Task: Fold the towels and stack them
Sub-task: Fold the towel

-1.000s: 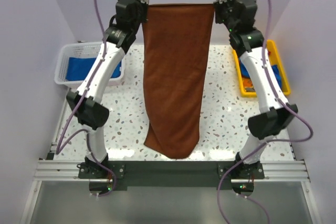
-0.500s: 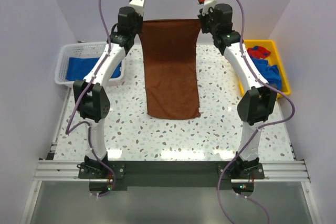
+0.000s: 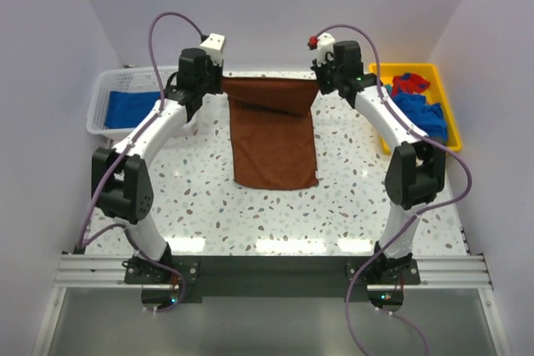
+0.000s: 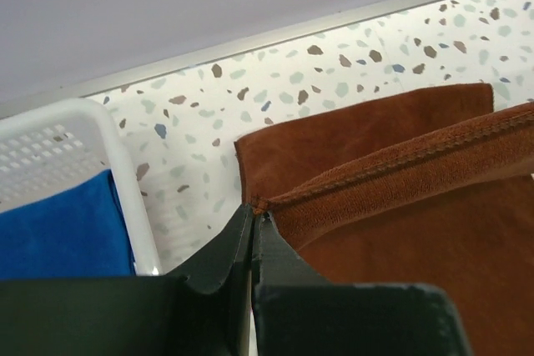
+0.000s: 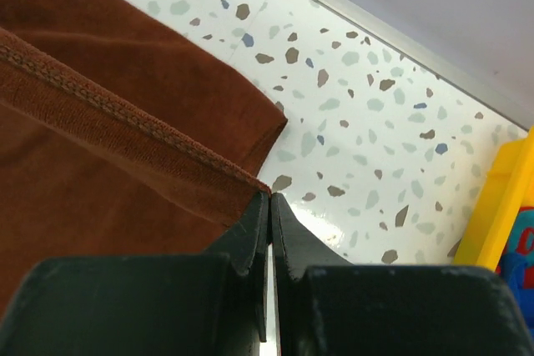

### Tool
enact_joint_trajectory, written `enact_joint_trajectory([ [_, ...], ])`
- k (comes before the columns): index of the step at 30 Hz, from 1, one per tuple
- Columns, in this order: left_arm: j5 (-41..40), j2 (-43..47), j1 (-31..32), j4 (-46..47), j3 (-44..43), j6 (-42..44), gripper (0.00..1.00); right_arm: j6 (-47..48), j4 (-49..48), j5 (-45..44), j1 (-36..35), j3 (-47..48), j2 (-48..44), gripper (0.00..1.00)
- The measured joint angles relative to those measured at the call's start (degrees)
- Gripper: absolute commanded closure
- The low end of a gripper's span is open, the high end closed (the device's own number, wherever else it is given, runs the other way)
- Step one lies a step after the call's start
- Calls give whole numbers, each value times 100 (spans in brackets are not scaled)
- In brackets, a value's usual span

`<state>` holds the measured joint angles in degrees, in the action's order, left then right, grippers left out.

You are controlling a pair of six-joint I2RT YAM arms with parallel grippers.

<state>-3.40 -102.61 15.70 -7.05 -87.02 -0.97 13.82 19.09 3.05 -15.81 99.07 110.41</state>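
A rust-brown towel lies lengthwise on the speckled table, its near edge flat. Its far edge is lifted and doubled over the cloth beneath. My left gripper is shut on the towel's far left corner, and the left wrist view shows the hem pinched at the fingertips. My right gripper is shut on the far right corner; in the right wrist view its tips pinch the stitched hem. Both grippers are well above the table's far side.
A white lattice basket at the far left holds a blue towel; it also shows in the left wrist view. A yellow tray at the far right holds blue and red towels. The back wall is close behind the grippers.
Both arms have swung down and away from the camera, lowering the hanging towel. Its lower part now rests flat on the table, and the held edge is still well above the surface.
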Motion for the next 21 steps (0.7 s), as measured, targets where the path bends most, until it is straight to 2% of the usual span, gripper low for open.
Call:
enact_joint_trajectory([
  [9, 564, 1025, 0, -208, 1102, -450, 100, -201, 439, 85, -33, -579, -920, 100],
  [21, 892, 1340, 0, -527, 1220, -813, 100, -184, 610, -184, -120, -772, -1237, 100],
])
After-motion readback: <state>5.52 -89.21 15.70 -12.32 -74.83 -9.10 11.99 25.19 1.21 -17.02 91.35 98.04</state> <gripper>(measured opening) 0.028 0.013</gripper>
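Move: Each hand holds one end of the towel's raised edge. For the left hand, the near left corner of the part on the table is about 25 cm back, 4 cm right and 18 cm below; the white basket's middle is some 28 cm left and 4 cm ahead. For the right hand, the near right corner lies about 26 cm back, 0 cm sideways and 17 cm below; the yellow bin is about 35 cm right, level fore and aft. Keep both grippers shut on the towel's raised edge and draw it back over the lying part towards the near corners, quickly at first and then easing. Bring the left gripper about 8 cm back, dipping slightly and coming up again while rolling its left side down some 10 degrees and tipping its fingers down a little; bring the right one about 6 cm back, ending 3 cm higher. ##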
